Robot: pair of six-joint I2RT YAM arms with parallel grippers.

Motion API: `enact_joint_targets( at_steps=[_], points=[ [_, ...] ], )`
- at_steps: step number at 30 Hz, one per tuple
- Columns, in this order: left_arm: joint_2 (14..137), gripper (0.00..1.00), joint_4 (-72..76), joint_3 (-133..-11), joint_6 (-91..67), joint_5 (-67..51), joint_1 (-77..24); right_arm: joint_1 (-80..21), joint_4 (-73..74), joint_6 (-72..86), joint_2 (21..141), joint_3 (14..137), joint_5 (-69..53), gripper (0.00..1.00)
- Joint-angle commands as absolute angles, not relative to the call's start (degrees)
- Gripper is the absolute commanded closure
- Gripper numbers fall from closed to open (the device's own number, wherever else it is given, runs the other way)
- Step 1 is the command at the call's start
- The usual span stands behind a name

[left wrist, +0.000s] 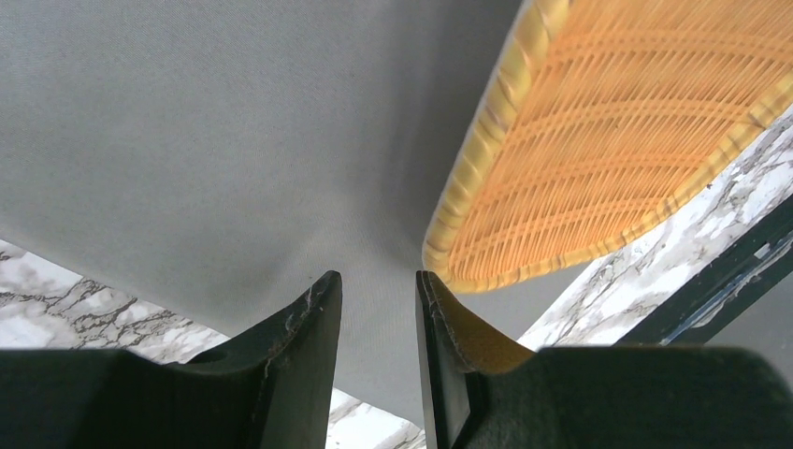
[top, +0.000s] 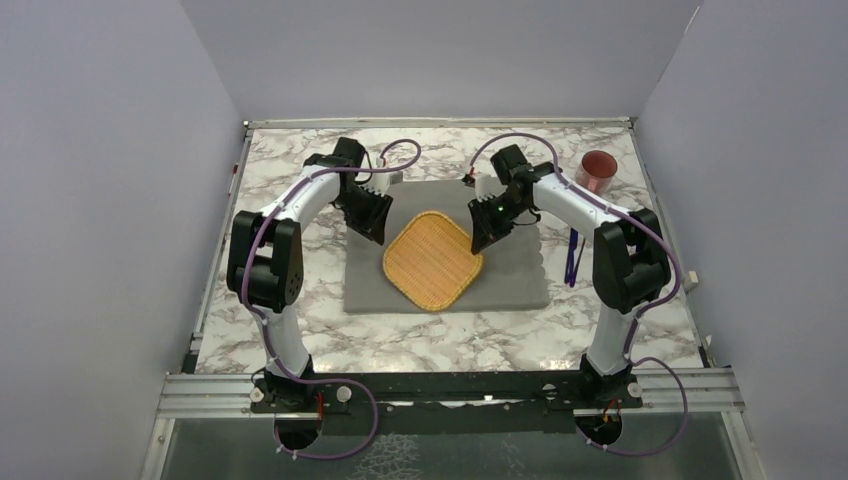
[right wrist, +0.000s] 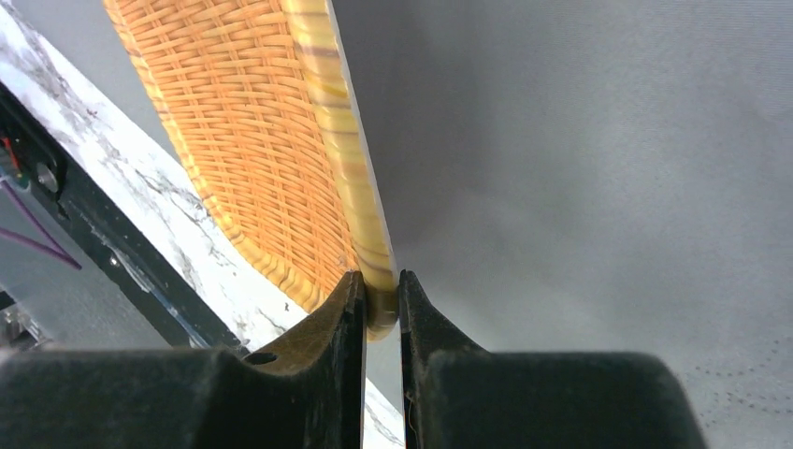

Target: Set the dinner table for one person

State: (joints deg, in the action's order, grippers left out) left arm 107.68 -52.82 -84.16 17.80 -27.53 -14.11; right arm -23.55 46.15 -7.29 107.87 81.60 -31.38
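Observation:
A square woven wicker plate (top: 432, 262) is held turned like a diamond above a grey placemat (top: 510, 285) in the middle of the marble dinner table (top: 300, 345). My right gripper (top: 478, 243) is at the plate's right corner. In the right wrist view it (right wrist: 381, 283) is shut on the wicker rim (right wrist: 351, 168). My left gripper (top: 378, 232) hangs over the placemat at the plate's left corner. Its jaws (left wrist: 379, 281) stand open with only grey cloth (left wrist: 234, 140) between them, and the plate's corner (left wrist: 617, 140) is just beside the right finger.
A red translucent cup (top: 598, 172) stands at the table's far right. Blue-purple utensils (top: 572, 255) lie on the marble right of the placemat. Grey walls close in the table on three sides, and a metal rail (top: 450, 392) runs along the near edge.

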Motion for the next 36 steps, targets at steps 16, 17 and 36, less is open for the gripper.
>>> enact_joint_targets(
  at_steps=[16,17,36],
  points=[
    [107.4,0.63,-53.0,-80.5,20.4,-30.7,-14.1,-23.5,38.0,-1.9,109.3,85.7,-15.0,0.99],
    [107.3,0.63,-53.0,-80.4,20.5,-30.7,-14.1,-23.5,37.9,-1.7,109.6,86.0,-14.8,0.99],
    [107.3,0.64,-53.0,-79.8,20.5,-30.2,-14.1,-23.5,37.5,-2.5,116.7,89.0,-12.6,0.99]
  ],
)
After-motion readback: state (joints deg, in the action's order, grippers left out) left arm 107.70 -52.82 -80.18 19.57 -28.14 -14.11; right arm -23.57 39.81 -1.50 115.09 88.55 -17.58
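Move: The right hand already pinches the woven tray by its right corner; the tray's middle is about 8 cm to its left, 1 cm back and 2 cm lower. The placemat's middle lies some 4 cm ahead, 5 cm left and 5 cm below, and the blue knife about 18 cm right, 3 cm ahead and 6 cm below. From the left hand, half open by the tray's left corner, the tray's middle is roughly 9 cm right, 3 cm back and 4 cm lower. Keeping its pinch on the tray's right corner, the right hand carries that corner forward about 7 cm over the placemat, nearly level at first and then sinking some 2 cm towards the cloth, while its wrist turns roughly 15 degrees, partly clockwise. The left hand, holding nothing and with its fingers staying partly open, draws back and down about 2 cm each way beside the tray's left corner. ##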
